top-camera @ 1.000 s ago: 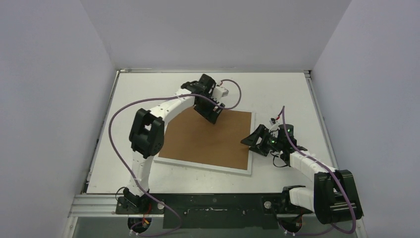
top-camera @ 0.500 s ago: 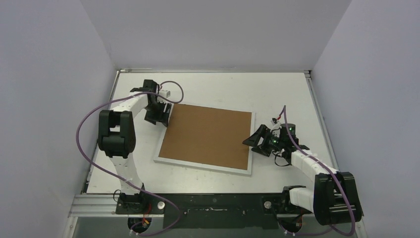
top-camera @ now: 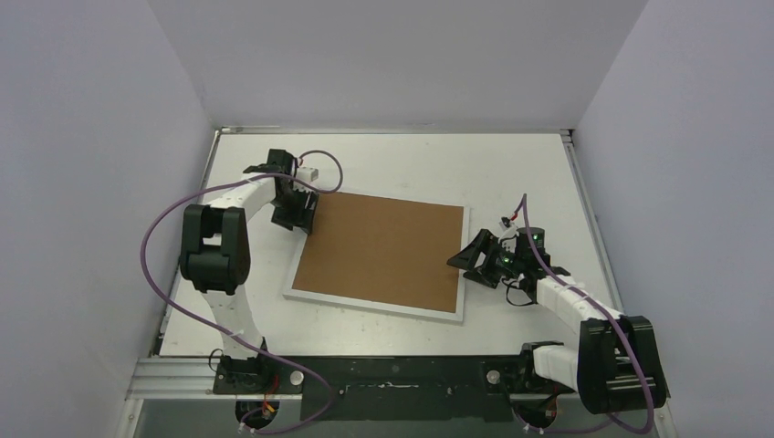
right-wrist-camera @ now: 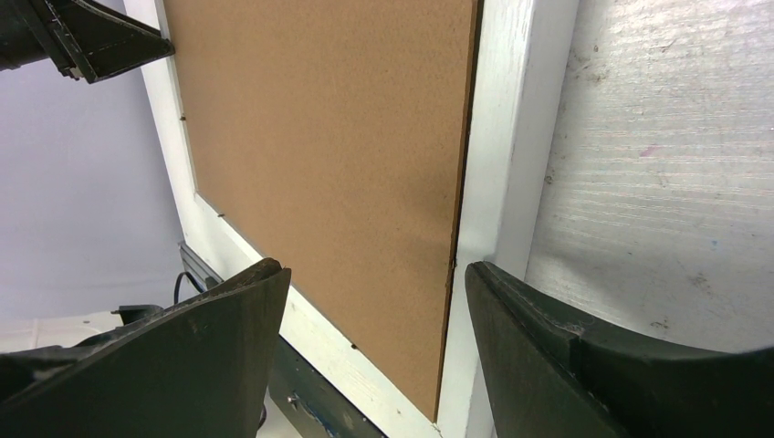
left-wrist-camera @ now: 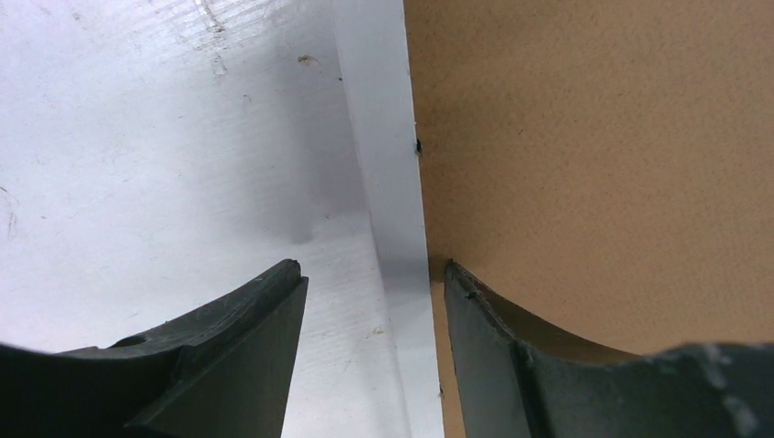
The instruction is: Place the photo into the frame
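The frame (top-camera: 374, 307) lies flat on the table, its narrow white border around a plain brown backing board (top-camera: 383, 248). The photo is not visible in any view. My left gripper (top-camera: 301, 212) is at the frame's far-left corner, open. In the left wrist view the left gripper (left-wrist-camera: 372, 269) straddles the white border (left-wrist-camera: 379, 137), one finger over the table, the other over the board (left-wrist-camera: 593, 155). My right gripper (top-camera: 465, 262) is open at the frame's right edge. In the right wrist view the right gripper (right-wrist-camera: 374, 269) spans the border (right-wrist-camera: 520, 137) and the board's edge (right-wrist-camera: 329, 137).
The white table (top-camera: 511, 173) is walled on the left, back and right. A black rail (top-camera: 392, 388) with both arm bases runs along the near edge. Purple cables loop off each arm.
My left arm has swung from over the board's far edge to the frame's far-left corner, then settled slightly. The right arm has hardly moved. The frame and board lie as before.
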`<state>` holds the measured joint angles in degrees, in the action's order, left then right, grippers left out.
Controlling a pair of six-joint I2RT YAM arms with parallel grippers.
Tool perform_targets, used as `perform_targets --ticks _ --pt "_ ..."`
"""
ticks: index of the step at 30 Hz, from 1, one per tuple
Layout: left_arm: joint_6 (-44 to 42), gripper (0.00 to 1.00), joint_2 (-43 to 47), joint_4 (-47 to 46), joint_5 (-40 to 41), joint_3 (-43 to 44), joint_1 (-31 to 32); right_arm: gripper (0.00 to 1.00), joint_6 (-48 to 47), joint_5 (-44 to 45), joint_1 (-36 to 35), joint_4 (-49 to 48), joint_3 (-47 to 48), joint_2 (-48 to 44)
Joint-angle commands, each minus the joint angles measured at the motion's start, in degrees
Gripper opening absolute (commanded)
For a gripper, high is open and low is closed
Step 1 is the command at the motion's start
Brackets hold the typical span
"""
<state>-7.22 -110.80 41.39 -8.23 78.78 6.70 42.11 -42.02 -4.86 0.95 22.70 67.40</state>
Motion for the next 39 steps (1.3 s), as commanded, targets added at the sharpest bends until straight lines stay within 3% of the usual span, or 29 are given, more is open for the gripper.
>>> perform_targets --ticks 1,5,10,20,24,34,39 --pt "0.40 0.52 1.12 -1.28 -2.84 -0.90 -0.36 0.74 -1.74 3.19 -0.16 3.90 -0.51 1.50" --pt "0.92 0.40 1.74 -0.49 -6.94 -0.44 -2.33 0.73 -1.85 3.56 -0.15 4.50 -0.04 1.17" --pt "0.88 0.31 1.20 0.33 -10.17 0.01 -3.98 0.73 -2.15 3.75 -0.15 5.71 1.02 0.62" --pt "1.13 0.26 0.66 0.06 -12.69 -0.33 -4.39 0.71 -3.86 6.26 -1.26 8.82 4.68 0.62" --pt "1.42 0.25 0.93 0.14 -14.87 0.27 -5.00 0.74 -6.87 9.75 -1.30 12.52 10.74 1.67" --pt "3.12 0.23 -0.69 -1.25 -17.18 2.89 -8.11 0.78 -8.31 16.32 -0.85 11.92 28.88 13.60" --pt "4.24 0.23 -3.64 -2.66 -17.32 5.63 -8.96 0.78 -6.82 17.17 -1.28 8.76 32.91 19.95"
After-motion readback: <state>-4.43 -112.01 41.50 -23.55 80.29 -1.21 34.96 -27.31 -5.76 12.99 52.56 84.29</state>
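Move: My right hand is wide open over the right rail of the frame, which passes about 1 cm to its right and 3 cm below. Its goal, the far right corner, lies some 18 cm ahead, 2 cm right and 4 cm lower; the brown backboard's middle is roughly 7 cm ahead and 17 cm left. My left hand straddles the left rail, about 1 cm right and 1 cm down, with the far left corner 11 cm ahead and 5 cm right. After a short dip of about 1.5 cm, I sweep my right hand about 12 cm forward along the right rail towards the far right corner, rising some 5 cm above where it began and edging right, fingers still wide open. Meanwhile my left hand stays by the left rail, narrows its fingers by over half, leans about 15 degrees so the tips point further right, and lifts about 1 cm, its inner finger leaving the backboard side. ##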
